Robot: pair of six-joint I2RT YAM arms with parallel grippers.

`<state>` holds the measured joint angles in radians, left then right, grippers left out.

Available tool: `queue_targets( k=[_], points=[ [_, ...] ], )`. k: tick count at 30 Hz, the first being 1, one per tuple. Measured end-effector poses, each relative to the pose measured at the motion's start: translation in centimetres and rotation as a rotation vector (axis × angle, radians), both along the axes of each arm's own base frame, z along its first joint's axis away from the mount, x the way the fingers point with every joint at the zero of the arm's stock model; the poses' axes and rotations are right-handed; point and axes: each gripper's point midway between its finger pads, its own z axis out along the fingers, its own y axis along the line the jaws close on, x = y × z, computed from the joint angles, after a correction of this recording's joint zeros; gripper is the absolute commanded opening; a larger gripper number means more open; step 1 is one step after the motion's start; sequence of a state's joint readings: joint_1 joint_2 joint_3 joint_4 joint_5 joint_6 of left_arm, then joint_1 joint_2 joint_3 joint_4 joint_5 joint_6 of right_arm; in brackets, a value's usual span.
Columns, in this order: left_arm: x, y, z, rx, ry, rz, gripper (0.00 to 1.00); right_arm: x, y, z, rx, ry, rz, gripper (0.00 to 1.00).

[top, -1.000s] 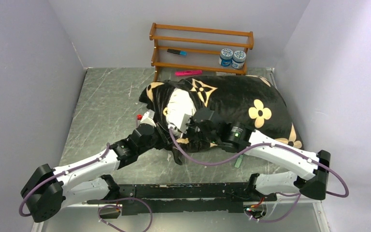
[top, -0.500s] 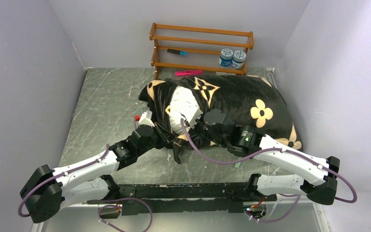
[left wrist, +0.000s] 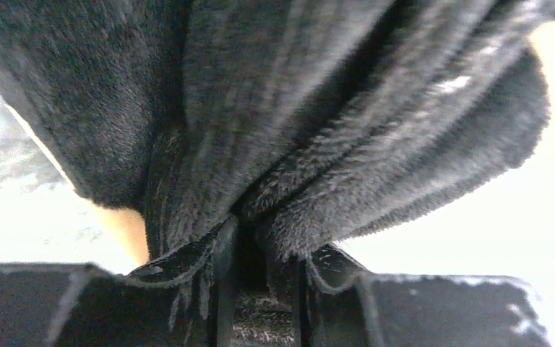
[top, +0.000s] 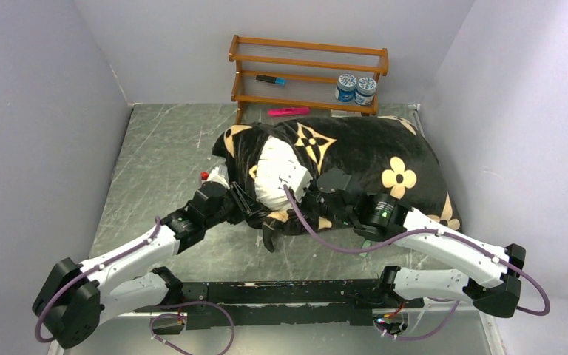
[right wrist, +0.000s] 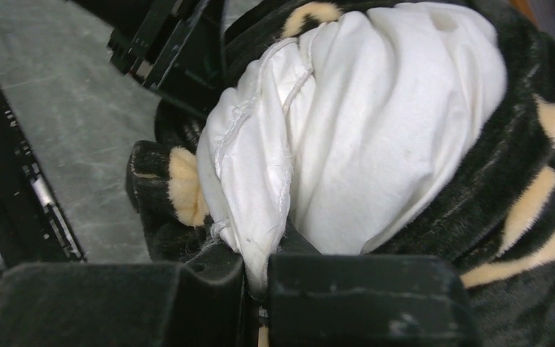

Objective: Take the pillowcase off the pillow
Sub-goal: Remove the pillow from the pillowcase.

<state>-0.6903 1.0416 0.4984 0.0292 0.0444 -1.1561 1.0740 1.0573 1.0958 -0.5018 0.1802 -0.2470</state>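
The black plush pillowcase (top: 384,148) with cream flowers lies across the table's right half. At its open left end the white pillow (top: 277,174) bulges out. My right gripper (top: 298,195) is shut on a corner of the pillow (right wrist: 361,123); the white cloth is pinched between its fingers (right wrist: 256,271). My left gripper (top: 250,211) is at the lower lip of the opening. A gathered fold of pillowcase (left wrist: 260,108) runs down between its fingers (left wrist: 264,253). They stand slightly apart, and whether they still pinch it is unclear.
A wooden rack (top: 307,74) at the back holds two jars (top: 355,89) and a dark marker (top: 270,79). A pink marker (top: 288,112) lies in front of it. A small red object (top: 204,175) sits left of the pillowcase. Walls close in on three sides.
My right gripper has pulled the pillow's corner slightly to the right. My left arm has shifted up and left along the opening, and its fingers have parted a little.
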Motion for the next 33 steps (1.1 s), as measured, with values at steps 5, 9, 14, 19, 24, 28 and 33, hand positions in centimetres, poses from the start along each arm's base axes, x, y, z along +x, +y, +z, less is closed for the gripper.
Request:
queue_targets(
  k=[5,9,14,19,24,28,33],
  points=[
    [-0.2,1.6,1.7,0.086,-0.059,-0.012,0.61,-1.7,0.3,-1.2,0.006,0.058,0.087,0.0],
    [-0.2,3.6,2.4,0.186,-0.09,0.009,0.73,-2.9,0.6,-2.5,-0.008,0.105,0.148,0.0],
    [0.7,6.2,4.8,0.301,-0.165,0.065,0.77,-3.7,0.8,-3.9,-0.03,0.145,0.184,0.0],
    [2.4,7.0,8.9,0.349,-0.276,0.104,0.78,-4.2,0.9,-5.1,-0.051,0.175,0.206,0.0],
    [4.3,5.9,10.6,0.407,-0.339,0.061,0.78,-4.2,1.0,-5.2,-0.055,0.181,0.21,0.0],
    [5.7,4.6,9.9,0.47,-0.344,-0.006,0.77,-4.2,1.0,-5.2,-0.054,0.181,0.21,0.0],
    [6.9,4.0,8.0,0.554,-0.333,-0.062,0.76,-4.1,1.0,-5.2,-0.055,0.177,0.203,0.0]
  ],
)
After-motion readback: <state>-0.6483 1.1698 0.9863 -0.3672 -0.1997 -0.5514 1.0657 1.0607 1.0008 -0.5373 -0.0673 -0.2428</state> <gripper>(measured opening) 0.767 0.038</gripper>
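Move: The left hand, its fingers just parting on bunched pillowcase, heads for the pillowcase rim roughly 9 cm ahead, 3 cm to its left and slightly higher. The bare white pillow lies some 9 cm ahead and 9 cm to its right; a loose pillowcase flap hangs about 9 cm back and 5 cm right, below it. From the right hand, which grips a pillow corner, the pillow's bare middle is about 7 cm ahead, 5 cm left and 8 cm below. The left fingers let go of the bunched pillowcase, opening wide as the hand lifts off to the left and up, then swings forward and partly back right, sinking at the end. It ends about 8 cm higher and 7 cm farther out, tipped more steeply down, jaws straddling a rim fold. The right keeps its pinch on the pillow corner, drawing it down and back about 6 cm, then holds. ##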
